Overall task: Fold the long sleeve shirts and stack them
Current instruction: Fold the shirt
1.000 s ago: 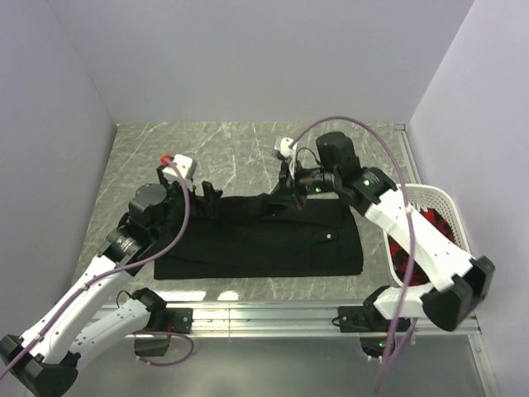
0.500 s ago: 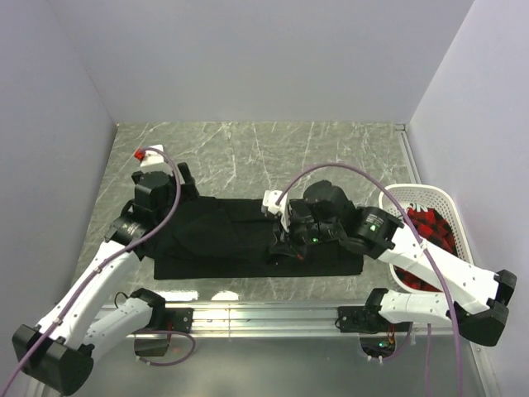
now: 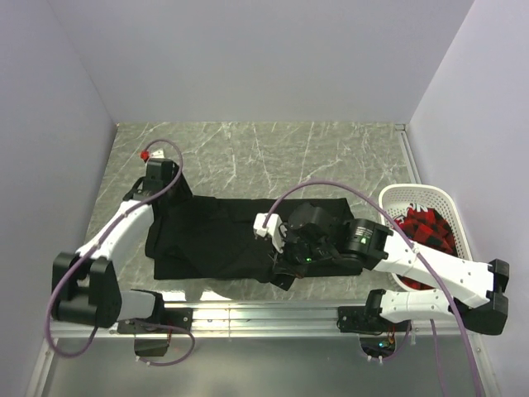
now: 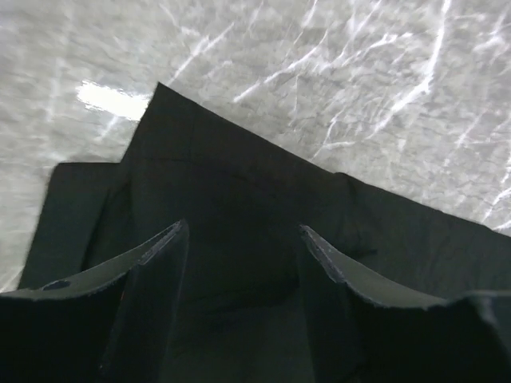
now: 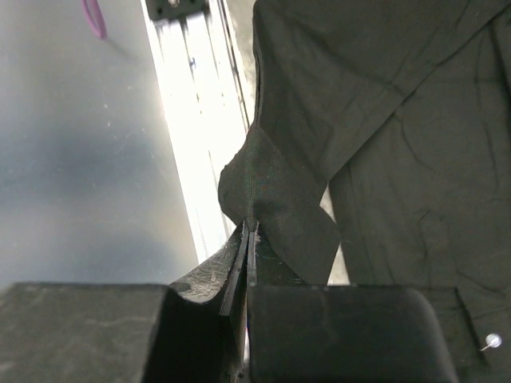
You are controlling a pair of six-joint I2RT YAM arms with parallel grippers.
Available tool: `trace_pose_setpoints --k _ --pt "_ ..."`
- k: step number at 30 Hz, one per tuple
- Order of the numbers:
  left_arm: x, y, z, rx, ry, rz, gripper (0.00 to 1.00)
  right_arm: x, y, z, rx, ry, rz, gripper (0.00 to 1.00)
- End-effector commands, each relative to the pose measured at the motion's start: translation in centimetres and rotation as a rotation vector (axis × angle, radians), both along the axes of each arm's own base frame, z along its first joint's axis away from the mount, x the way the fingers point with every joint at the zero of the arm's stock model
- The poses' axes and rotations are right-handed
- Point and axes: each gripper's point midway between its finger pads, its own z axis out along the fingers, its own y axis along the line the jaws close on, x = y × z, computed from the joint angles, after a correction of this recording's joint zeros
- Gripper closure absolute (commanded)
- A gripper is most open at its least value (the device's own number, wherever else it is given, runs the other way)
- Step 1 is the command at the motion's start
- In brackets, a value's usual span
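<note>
One of the long sleeve shirts [image 3: 215,236], plain black, lies spread across the middle of the table. My right gripper [image 3: 279,269] is shut on a bunched fold of it near the front edge; in the right wrist view the cloth [image 5: 383,120] rises from the closed jaws of the right gripper [image 5: 249,230], and a pale button [image 5: 489,341] shows. My left gripper [image 3: 162,198] hangs over the shirt's left end. In the left wrist view the left gripper [image 4: 243,231] has its fingers apart above the dark cloth [image 4: 239,175], holding nothing.
A white basket [image 3: 430,198] holding red cloth [image 3: 421,227] stands at the right edge. The marbled table [image 3: 248,157] is bare behind the shirt. A metal rail [image 3: 273,310] runs along the front edge. Walls close in on both sides.
My right gripper has drawn a fold of the shirt from the far side towards the front. My left arm swung to the shirt's far-left end, and its jaws have narrowed.
</note>
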Motion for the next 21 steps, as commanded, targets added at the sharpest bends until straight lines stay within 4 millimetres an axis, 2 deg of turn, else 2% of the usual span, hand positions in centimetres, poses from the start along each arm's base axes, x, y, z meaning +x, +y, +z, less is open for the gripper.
trace_pose_setpoints --k 1,3,4,6,7,14,21 --pt "2.3 -1.7 0.6 -0.114 0.000 -0.021 0.39 -0.8 -0.3 -0.9 -0.052 0.017 -0.008 1.00" --pt "3.1 -1.6 0.1 -0.123 0.024 -0.015 0.39 -1.1 -0.6 -0.7 -0.066 0.016 -0.010 1.00" --pt "3.3 -1.8 -0.9 -0.131 0.058 -0.020 0.40 -1.3 -0.7 -0.3 -0.061 0.012 -0.008 1.00" --pt "3.8 -1.6 -1.1 -0.136 0.067 -0.012 0.40 -1.7 -1.2 0.0 -0.068 0.012 -0.008 1.00" --pt "3.9 -1.5 -1.6 -0.134 0.078 -0.007 0.40 -1.8 -1.3 0.7 -0.052 0.009 -0.008 1.00" --pt "3.9 -0.1 -4.3 -0.133 0.131 0.040 0.41 -4.3 -1.9 2.2 -0.044 0.059 0.050 1.00" --pt "4.1 1.2 -5.7 -0.122 0.157 0.076 0.41 -7.2 -2.0 2.8 -0.041 0.103 0.139 1.00"
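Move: The left hand's target, the shirt's folded left part, lies some 3 cm ahead and 10 cm below; its far corner is about 8 cm ahead and 3 cm left, the shirt's near-left corner roughly 23 cm back and 5 cm left. The right hand holds the sleeve's cuff; the metal rail it is drawn towards lies about 7 cm back and 21 cm below, the shirt's white button 15 cm ahead and 15 cm right. Right hand draws its pinched cuff back about 6 cm; open left hand sinks some 6 cm towards the shirt. ##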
